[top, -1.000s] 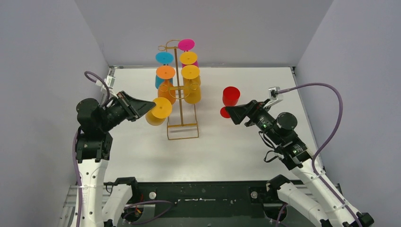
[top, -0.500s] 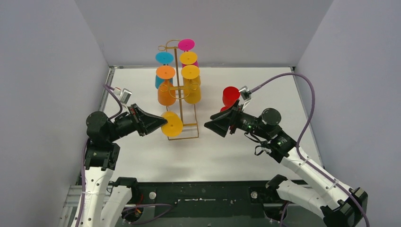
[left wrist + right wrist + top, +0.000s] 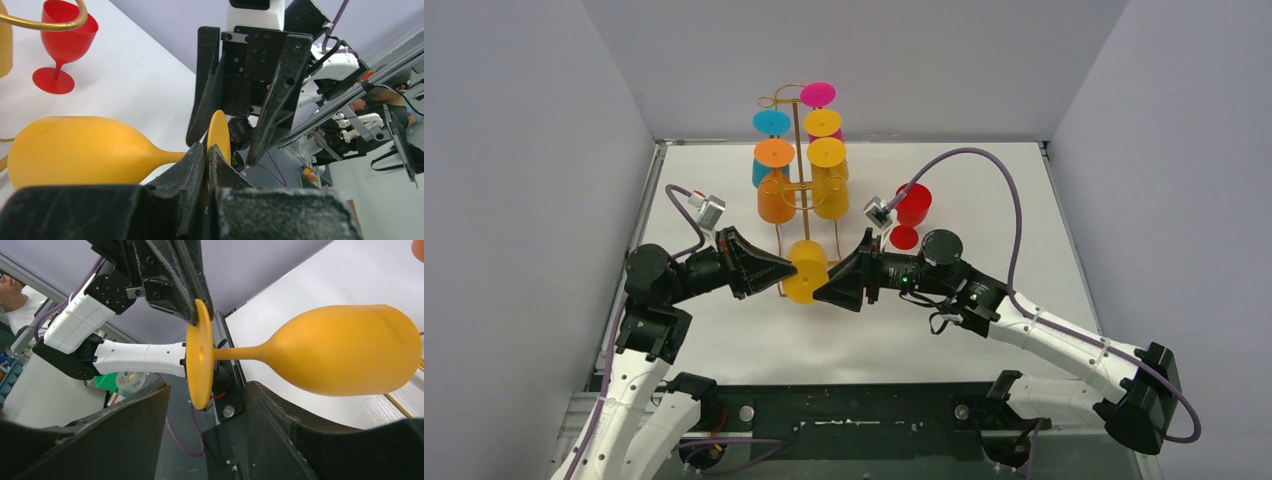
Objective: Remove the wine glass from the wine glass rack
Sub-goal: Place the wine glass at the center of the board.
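Observation:
A yellow wine glass lies sideways in the air in front of the gold wine glass rack, free of its hooks. My left gripper is shut on the rim of its round foot; its bowl points left in the left wrist view. My right gripper faces it from the right, open. Its fingers stand on either side of the foot, with a gap at each side. The stem and bowl reach past the right finger.
Several coloured glasses, orange, yellow, blue and pink, hang upside down on the rack. A red glass stands upright on the white table right of the rack. Grey walls close in three sides.
My left arm carried the yellow glass from the rack's left side to in front of it. My right arm swung left, away from the red glass, to the yellow glass's foot, its jaws narrowing.

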`<state>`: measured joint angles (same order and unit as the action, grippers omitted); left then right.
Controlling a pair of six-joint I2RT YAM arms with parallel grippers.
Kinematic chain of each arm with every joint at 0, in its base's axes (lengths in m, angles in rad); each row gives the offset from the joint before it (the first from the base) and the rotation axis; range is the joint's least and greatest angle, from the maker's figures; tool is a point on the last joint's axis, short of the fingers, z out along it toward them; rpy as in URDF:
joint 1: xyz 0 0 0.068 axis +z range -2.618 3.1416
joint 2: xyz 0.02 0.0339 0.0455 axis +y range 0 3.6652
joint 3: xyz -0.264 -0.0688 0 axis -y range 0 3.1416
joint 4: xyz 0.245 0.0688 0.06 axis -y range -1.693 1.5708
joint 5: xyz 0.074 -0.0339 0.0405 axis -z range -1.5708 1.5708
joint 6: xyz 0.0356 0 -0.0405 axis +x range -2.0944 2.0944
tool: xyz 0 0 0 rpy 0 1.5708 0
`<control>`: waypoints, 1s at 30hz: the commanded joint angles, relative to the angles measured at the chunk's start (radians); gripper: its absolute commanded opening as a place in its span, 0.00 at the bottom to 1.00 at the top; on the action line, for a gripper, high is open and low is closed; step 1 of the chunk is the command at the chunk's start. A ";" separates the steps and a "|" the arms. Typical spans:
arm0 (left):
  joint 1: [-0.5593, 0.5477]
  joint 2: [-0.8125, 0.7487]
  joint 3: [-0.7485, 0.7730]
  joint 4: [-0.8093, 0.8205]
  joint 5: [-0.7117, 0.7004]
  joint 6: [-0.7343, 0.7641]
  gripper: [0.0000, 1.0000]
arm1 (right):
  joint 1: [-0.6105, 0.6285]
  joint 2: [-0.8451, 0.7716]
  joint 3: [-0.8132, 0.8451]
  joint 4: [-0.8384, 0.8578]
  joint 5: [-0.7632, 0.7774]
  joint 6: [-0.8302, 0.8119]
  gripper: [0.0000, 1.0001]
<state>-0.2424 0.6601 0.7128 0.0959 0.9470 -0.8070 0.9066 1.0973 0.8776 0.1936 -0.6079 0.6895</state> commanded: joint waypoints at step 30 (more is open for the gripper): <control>-0.089 -0.010 -0.045 0.069 0.011 0.003 0.49 | 0.005 -0.063 0.006 0.057 0.109 -0.059 0.00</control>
<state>-0.3138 0.6682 0.7006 -0.0353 0.9554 -0.7074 0.9058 1.0275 0.8684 0.2073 -0.4980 0.6628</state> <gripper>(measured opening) 0.502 0.044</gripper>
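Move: Just left of the right hand is the base disc of the yellow wine glass, its middle about 3 cm to the left, 1 cm ahead and 2 cm above, with the rim already between the open fingers. The rack stands some 24 cm ahead and 4 cm to the left, the red glass about 31 cm ahead, 18 cm to the right and well below. From the left hand, still pinching the opposite rim, the disc's middle is level ahead, 3 cm to the right and 1 cm lower. Closing on the near rim of the disc, the right fingers pinch it while the left hand keeps its hold, almost still. Then the left fingers open about halfway and that hand sinks some 3 cm, easing back slightly, as the right hand, grip kept, lifts about 2 cm with a small shift forward and to the right, turning slightly clockwise. ##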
